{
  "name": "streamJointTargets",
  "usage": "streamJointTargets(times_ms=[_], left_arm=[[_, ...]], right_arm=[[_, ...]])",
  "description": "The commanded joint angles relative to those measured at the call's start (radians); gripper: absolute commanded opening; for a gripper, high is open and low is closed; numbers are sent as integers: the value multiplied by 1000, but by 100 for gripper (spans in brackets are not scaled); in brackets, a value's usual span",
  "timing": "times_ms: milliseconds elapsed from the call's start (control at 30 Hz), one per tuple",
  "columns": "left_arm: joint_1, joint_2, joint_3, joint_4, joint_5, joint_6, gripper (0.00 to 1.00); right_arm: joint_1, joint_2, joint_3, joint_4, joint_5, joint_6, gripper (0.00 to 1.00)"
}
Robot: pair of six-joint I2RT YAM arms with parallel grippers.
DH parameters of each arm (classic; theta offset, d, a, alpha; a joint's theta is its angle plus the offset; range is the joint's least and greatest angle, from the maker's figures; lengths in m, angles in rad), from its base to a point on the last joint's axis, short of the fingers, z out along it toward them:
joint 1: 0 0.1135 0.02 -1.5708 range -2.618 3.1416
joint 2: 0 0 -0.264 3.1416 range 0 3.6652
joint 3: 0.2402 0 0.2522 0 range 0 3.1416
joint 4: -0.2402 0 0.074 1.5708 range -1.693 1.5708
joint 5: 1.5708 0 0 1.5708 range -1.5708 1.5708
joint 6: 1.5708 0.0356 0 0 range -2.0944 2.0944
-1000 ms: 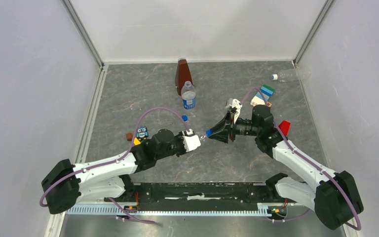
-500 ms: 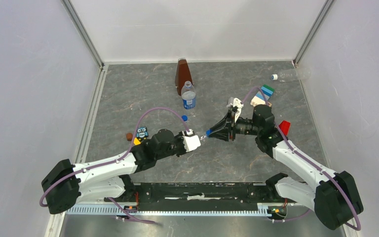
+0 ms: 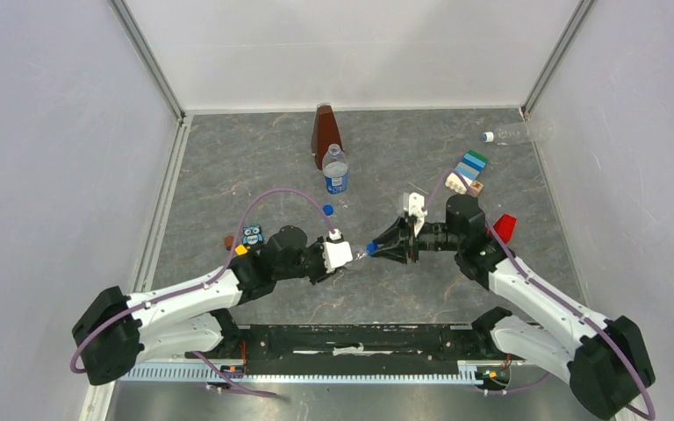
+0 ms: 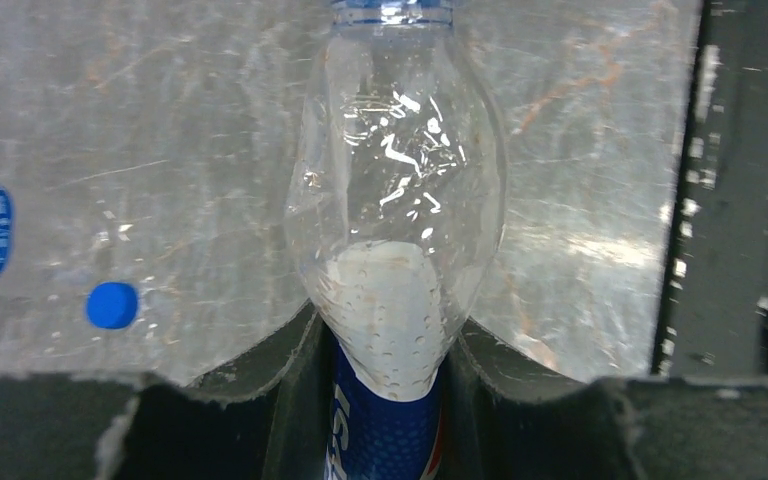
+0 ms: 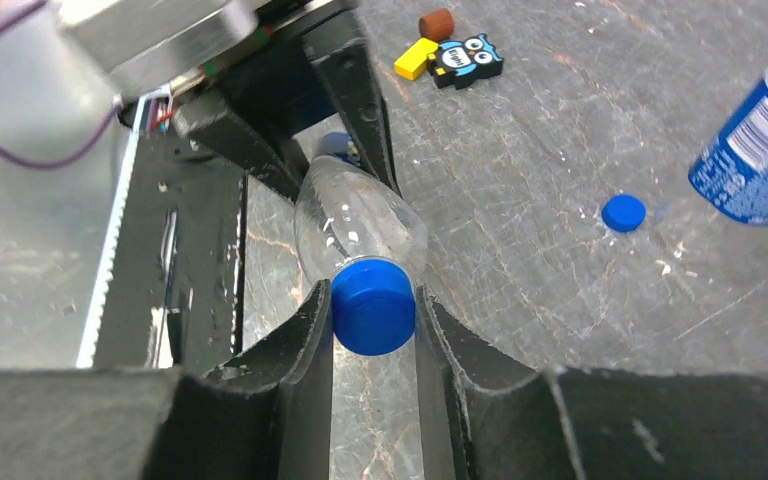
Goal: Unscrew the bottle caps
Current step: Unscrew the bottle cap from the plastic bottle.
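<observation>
My left gripper (image 4: pixel 390 340) is shut on the blue-labelled body of a clear bottle (image 4: pixel 397 200), which it holds tilted above the table, cap end higher. The bottle's neck points at the right arm. My right gripper (image 5: pixel 372 312) is shut on this bottle's blue cap (image 5: pixel 372 305), one finger on each side. From above, the two grippers (image 3: pixel 338 254) (image 3: pixel 379 248) meet mid-table with the bottle (image 3: pixel 360 252) between them. A second labelled bottle (image 3: pixel 336 171) stands upright and uncapped, with a loose blue cap (image 3: pixel 328 210) near it. A third, unlabelled bottle (image 3: pixel 516 133) lies at the back right with a white cap (image 3: pixel 488 137).
A brown pyramid-shaped object (image 3: pixel 325 132) stands behind the upright bottle. An owl block (image 3: pixel 252 235) and small yellow and brown pieces (image 3: pixel 228 241) lie just behind the left arm. Stacked toy blocks (image 3: pixel 469 171) and a red block (image 3: pixel 505 226) sit beside the right arm.
The right gripper has closed on the held bottle's cap. Its wrist has turned and slid slightly nearer. The left arm has shifted slightly with the bottle.
</observation>
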Motion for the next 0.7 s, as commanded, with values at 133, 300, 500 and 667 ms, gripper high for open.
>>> streamJointTargets(times_ms=[133,300,500,667], left_arm=[[76,-115,59,1,353,-116,2],[111,-137,53,4,473,-133,2],[128,-133,53,14,556,-138,2],[135,-158,28,51,473,-138,2]], right_arm=[[113,-103,-69,-118,-8,-341,0],[132,-88,-60,-173,-30,-413,0],[145,-92,-57,-222,-62,-492,0],[145,-103,-55,-216,-53,-504,4]])
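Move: The blue cap of the held plastic bottle already sits between the right hand's fingertips. From the left hand, which grips the bottle's body, that cap lies about 8 cm to the right, 2 cm ahead and some 5 cm higher. From the right hand, the loose blue cap on the table is roughly 18 cm ahead, 11 cm left and 17 cm below; the open labelled bottle is about 25 cm ahead, 9 cm left and 10 cm below. Still pinching the cap, the right hand rolls it some 25 degrees counter-clockwise, seen from the cap's end, while the left keeps its grip on the bottle and rolls it about 15 degrees the other way. Together they draw back about 5 cm towards the bases, quickly at first then easing off, both sets of fingers swinging a little backward. ##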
